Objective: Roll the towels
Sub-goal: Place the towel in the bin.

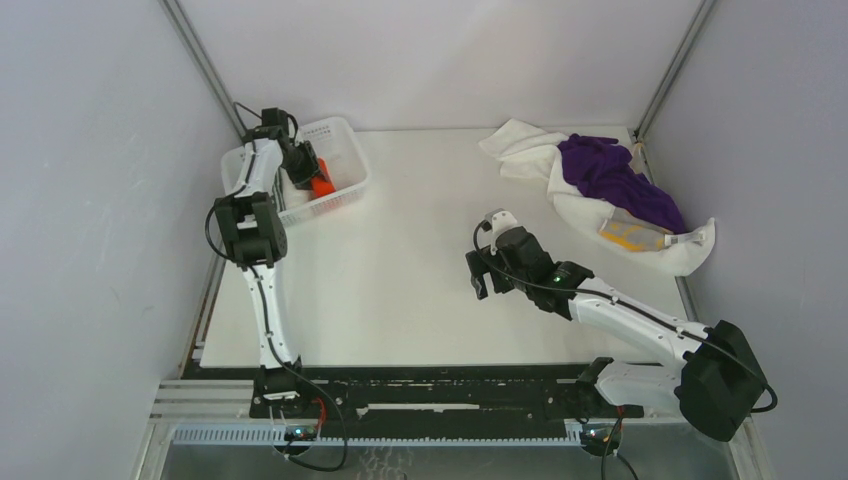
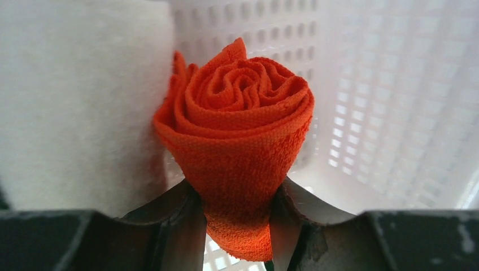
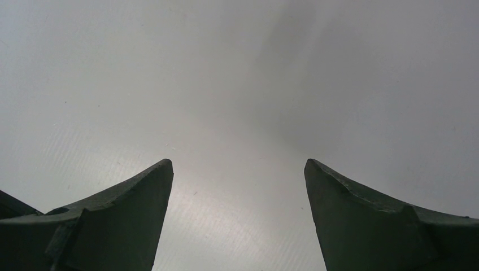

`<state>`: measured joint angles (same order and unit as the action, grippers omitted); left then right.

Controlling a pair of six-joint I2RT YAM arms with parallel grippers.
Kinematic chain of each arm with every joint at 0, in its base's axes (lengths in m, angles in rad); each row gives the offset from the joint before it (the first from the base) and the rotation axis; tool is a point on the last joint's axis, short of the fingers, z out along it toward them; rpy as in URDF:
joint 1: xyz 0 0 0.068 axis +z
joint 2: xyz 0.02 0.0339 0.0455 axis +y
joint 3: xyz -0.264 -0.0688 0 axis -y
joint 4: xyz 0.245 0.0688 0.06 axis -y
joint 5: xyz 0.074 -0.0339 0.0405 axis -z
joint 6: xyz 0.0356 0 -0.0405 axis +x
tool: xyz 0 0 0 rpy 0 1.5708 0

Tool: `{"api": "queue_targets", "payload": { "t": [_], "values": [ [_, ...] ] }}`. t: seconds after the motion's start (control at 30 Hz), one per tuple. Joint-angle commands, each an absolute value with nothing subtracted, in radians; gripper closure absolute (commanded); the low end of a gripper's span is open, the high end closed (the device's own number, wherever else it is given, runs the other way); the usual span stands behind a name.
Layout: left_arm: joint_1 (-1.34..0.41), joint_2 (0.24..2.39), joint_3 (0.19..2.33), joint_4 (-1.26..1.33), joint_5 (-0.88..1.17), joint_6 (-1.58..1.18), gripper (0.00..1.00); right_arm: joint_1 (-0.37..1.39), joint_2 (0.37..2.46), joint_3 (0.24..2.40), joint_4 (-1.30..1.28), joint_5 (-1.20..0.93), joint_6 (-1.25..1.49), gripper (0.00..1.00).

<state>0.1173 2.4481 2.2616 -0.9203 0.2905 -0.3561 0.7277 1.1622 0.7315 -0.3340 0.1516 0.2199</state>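
Note:
A rolled orange-red towel (image 2: 243,130) stands end-on between my left gripper's (image 2: 237,210) fingers, which are shut on its lower part. It hangs inside the white mesh basket (image 2: 395,84). From above, the left gripper (image 1: 311,174) reaches into the basket (image 1: 352,190) at the back left, the orange towel (image 1: 321,186) at its tip. My right gripper (image 1: 481,276) hovers open over the bare table middle; in its own view the right gripper (image 3: 237,169) holds nothing. Loose towels lie piled at the back right: white (image 1: 522,146), purple (image 1: 612,176), and yellow-patterned (image 1: 630,236).
A soft white mass (image 2: 73,101) fills the left of the left wrist view, beside the orange roll; I cannot tell what it is. Grey walls enclose the table on three sides. The arm bases and a cable rail (image 1: 430,405) line the near edge.

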Motion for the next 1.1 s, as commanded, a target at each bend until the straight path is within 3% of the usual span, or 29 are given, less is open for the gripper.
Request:
{"api": "queue_targets", "payload": {
  "t": [0.0,0.23,0.37,0.67,1.07],
  "values": [
    [0.121,2.417,2.322,-0.965,0.147,-0.277,0.57,0.721,1.162,0.732,-0.316,0.158,0.207,0.15],
    [0.121,2.435,2.322,-1.061,0.010,-0.241,0.56,0.721,1.174,0.732,-0.318,0.145,0.215,0.16],
    [0.115,2.443,2.319,-1.066,-0.057,-0.262,0.50,0.721,1.188,0.732,-0.314,0.136,0.218,0.16],
    [0.097,2.468,2.334,-1.055,-0.080,-0.274,0.36,0.721,1.193,0.732,-0.314,0.137,0.222,0.16],
    [0.098,2.337,2.309,-1.054,-0.077,-0.322,0.29,0.721,1.170,0.732,-0.322,0.129,0.225,0.17]
  ]
}}
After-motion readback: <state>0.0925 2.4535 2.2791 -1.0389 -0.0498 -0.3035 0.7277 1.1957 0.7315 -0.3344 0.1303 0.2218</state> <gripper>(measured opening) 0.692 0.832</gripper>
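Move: Inside the bin, the left hand already holds the rolled orange towel; the floor strip meant for it lies about 2 cm left, 2 cm back and 3 cm below. Its neighbours are the white rolled towel, roughly 5 cm left and level fore-and-aft, and the striped towel, some 10 cm left and 1 cm back, both about 3 cm below. From the right hand that strip is some 28 cm ahead, 34 cm left and 8 cm lower. Pressing the orange roll sideways towards the white one, the left hand goes about 4.5 cm left while drawing back some 2.5 cm and sinking slightly, its wrist rolling about 20 degrees so the fingers point more steeply down. About halfway through, the fingers begin to open and keep spreading as the hand comes to rest around the roll, the left finger between it and the white towel. ##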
